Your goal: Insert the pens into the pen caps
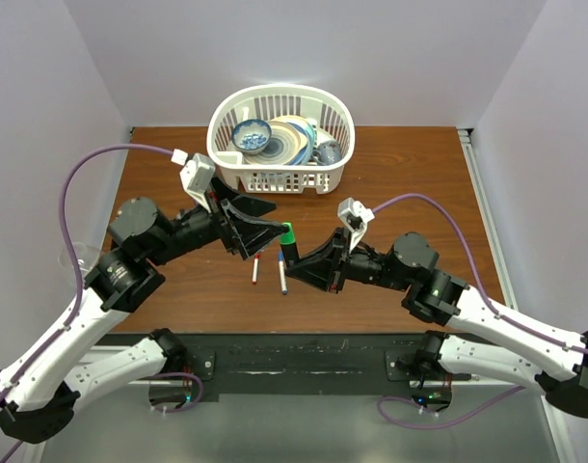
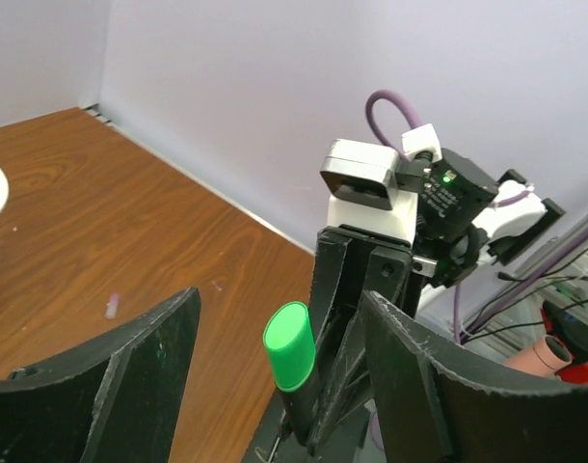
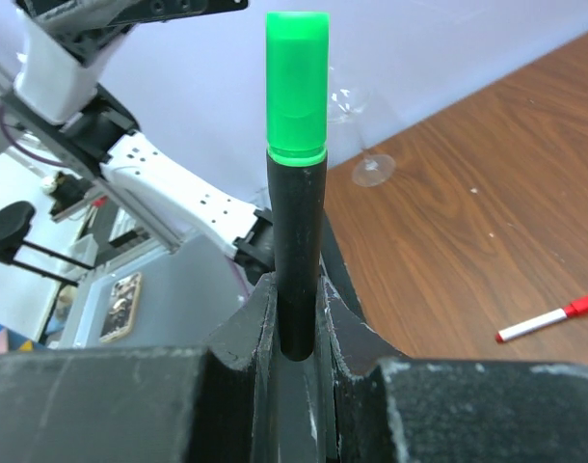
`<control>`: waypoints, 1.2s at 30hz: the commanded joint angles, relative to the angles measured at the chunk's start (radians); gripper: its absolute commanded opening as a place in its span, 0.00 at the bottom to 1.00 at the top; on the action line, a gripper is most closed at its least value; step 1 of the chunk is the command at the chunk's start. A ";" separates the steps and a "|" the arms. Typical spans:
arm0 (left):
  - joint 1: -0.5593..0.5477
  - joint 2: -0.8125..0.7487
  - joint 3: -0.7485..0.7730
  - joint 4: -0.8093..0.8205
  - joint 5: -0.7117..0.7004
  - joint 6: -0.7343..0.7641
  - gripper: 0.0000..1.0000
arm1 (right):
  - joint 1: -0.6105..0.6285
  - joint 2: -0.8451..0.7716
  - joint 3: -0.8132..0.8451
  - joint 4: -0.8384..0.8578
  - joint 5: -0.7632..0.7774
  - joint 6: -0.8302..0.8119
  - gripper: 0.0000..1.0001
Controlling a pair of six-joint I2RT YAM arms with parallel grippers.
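A black marker (image 3: pixel 296 241) stands upright in my right gripper (image 3: pixel 296 299), whose jaws are shut on its lower barrel. The bright green cap (image 3: pixel 297 87) sits on the marker's top end. In the left wrist view the green cap (image 2: pixel 290 347) lies between the fingers of my left gripper (image 2: pixel 275 386), which is open and clear of it on both sides. From above, my left gripper (image 1: pixel 278 218) and right gripper (image 1: pixel 296 260) meet at the green cap (image 1: pixel 287 234) over the table's middle. Two slim white pens, one with red (image 1: pixel 255 268) and one with blue (image 1: pixel 281 278), lie on the wood below.
A white basket (image 1: pixel 227 125) holding bowls and plates stands at the back centre. A clear stemmed glass (image 3: pixel 371 145) stands on the table near the left arm. The red-ended pen (image 3: pixel 549 321) lies flat on the wood. Pale walls close in the table on three sides.
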 commanded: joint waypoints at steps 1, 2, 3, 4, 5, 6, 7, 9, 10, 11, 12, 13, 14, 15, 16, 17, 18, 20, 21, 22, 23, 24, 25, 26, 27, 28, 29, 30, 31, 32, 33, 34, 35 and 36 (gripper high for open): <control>0.017 0.008 0.046 0.090 0.112 -0.069 0.72 | 0.000 -0.020 0.013 0.082 -0.062 0.018 0.00; 0.017 0.010 0.051 0.089 0.121 -0.075 0.71 | 0.000 -0.020 0.017 0.080 -0.065 0.018 0.00; 0.018 0.017 0.054 0.081 0.126 -0.078 0.70 | 0.000 -0.022 0.018 0.080 -0.065 0.021 0.00; 0.018 0.023 0.057 0.073 0.127 -0.078 0.70 | 0.000 -0.022 0.024 0.079 -0.068 0.023 0.00; 0.018 0.029 0.058 0.069 0.130 -0.081 0.69 | 0.000 -0.022 0.026 0.077 -0.074 0.024 0.00; 0.018 0.031 0.055 0.070 0.133 -0.082 0.69 | 0.000 -0.022 0.026 0.079 -0.075 0.026 0.00; 0.020 0.034 0.052 0.076 0.139 -0.082 0.69 | 0.002 -0.020 0.024 0.083 -0.078 0.027 0.00; 0.022 0.040 0.044 0.084 0.144 -0.084 0.67 | 0.000 -0.019 0.024 0.091 -0.085 0.027 0.00; 0.023 0.043 0.043 0.087 0.144 -0.084 0.67 | 0.000 -0.017 0.026 0.092 -0.085 0.029 0.00; 0.025 0.049 0.040 0.093 0.152 -0.087 0.66 | 0.000 -0.016 0.026 0.095 -0.089 0.032 0.00; 0.025 0.053 0.038 0.095 0.155 -0.088 0.66 | 0.002 -0.017 0.026 0.099 -0.092 0.038 0.00; 0.025 0.051 0.037 0.096 0.158 -0.090 0.66 | 0.000 -0.019 0.026 0.102 -0.095 0.040 0.00; 0.026 0.049 0.032 0.099 0.158 -0.092 0.65 | 0.000 -0.019 0.027 0.103 -0.097 0.040 0.00; 0.026 0.048 0.029 0.101 0.158 -0.092 0.65 | 0.002 -0.019 0.027 0.102 -0.101 0.043 0.00; 0.028 0.045 0.026 0.104 0.159 -0.093 0.64 | 0.000 -0.023 0.026 0.102 -0.102 0.043 0.00; 0.026 0.040 0.020 0.110 0.161 -0.095 0.63 | 0.000 -0.026 0.026 0.100 -0.099 0.043 0.00; 0.028 0.042 0.018 0.113 0.164 -0.096 0.62 | 0.000 -0.028 0.023 0.100 -0.097 0.044 0.00; 0.028 0.043 0.011 0.124 0.179 -0.099 0.58 | 0.000 -0.035 0.021 0.100 -0.095 0.046 0.00; 0.029 0.045 0.006 0.133 0.191 -0.102 0.56 | 0.000 -0.036 0.021 0.100 -0.095 0.047 0.00; 0.028 0.046 -0.001 0.138 0.202 -0.108 0.54 | 0.002 -0.034 0.023 0.100 -0.094 0.047 0.00; 0.029 0.045 -0.017 0.185 0.227 -0.122 0.54 | 0.000 -0.035 0.023 0.099 -0.092 0.049 0.00; 0.029 0.046 -0.024 0.194 0.239 -0.130 0.54 | 0.000 -0.036 0.023 0.099 -0.091 0.047 0.00; 0.029 0.046 -0.029 0.199 0.251 -0.136 0.54 | 0.000 -0.036 0.026 0.099 -0.086 0.047 0.00; 0.031 0.046 -0.040 0.201 0.268 -0.141 0.54 | 0.002 -0.032 0.026 0.102 -0.085 0.049 0.00; 0.029 0.043 -0.046 0.202 0.273 -0.142 0.54 | 0.000 -0.032 0.026 0.106 -0.085 0.053 0.00; 0.029 0.042 -0.052 0.205 0.276 -0.147 0.53 | 0.002 -0.031 0.026 0.111 -0.089 0.056 0.00; 0.031 0.034 -0.064 0.214 0.279 -0.150 0.53 | 0.000 -0.028 0.026 0.115 -0.089 0.056 0.00; 0.031 0.030 -0.069 0.221 0.284 -0.151 0.51 | 0.000 -0.028 0.027 0.114 -0.091 0.058 0.00; 0.031 0.030 -0.077 0.227 0.296 -0.161 0.49 | 0.000 -0.028 0.027 0.114 -0.091 0.060 0.00; 0.031 0.033 -0.078 0.240 0.307 -0.165 0.42 | 0.000 -0.029 0.027 0.112 -0.085 0.060 0.00; 0.031 0.036 -0.084 0.254 0.325 -0.173 0.36 | 0.000 -0.032 0.026 0.115 -0.082 0.056 0.00; 0.031 0.040 -0.104 0.274 0.362 -0.185 0.29 | 0.000 -0.035 0.023 0.122 -0.079 0.059 0.00; 0.031 0.046 -0.120 0.320 0.380 -0.219 0.14 | 0.000 -0.036 0.023 0.129 -0.072 0.060 0.00; 0.029 0.049 -0.136 0.351 0.402 -0.239 0.05 | -0.001 -0.032 0.029 0.131 -0.069 0.060 0.00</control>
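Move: The green cap stands on top of the upright black pen in the right hand's fingers. From the left hand its middle is barely 1 cm back, 2 cm to the right and about 3 cm below; from the right hand it is some 6 cm above and 2 cm ahead. On the table, roughly 40 cm below the left hand, the blue pen lies about 9 cm ahead and 2 cm left, the red pen about 11 cm ahead and 9 cm left. The left fingers, open at first, close onto the green cap from both sides as that hand eases back about 3 cm and right 2.5 cm, rising slightly, then dipping, with some 15 degrees of clockwise turn. The right hand keeps its shut grip low on the black pen and carries it about 2 cm up and 2 cm back into the left hand's grasp. ##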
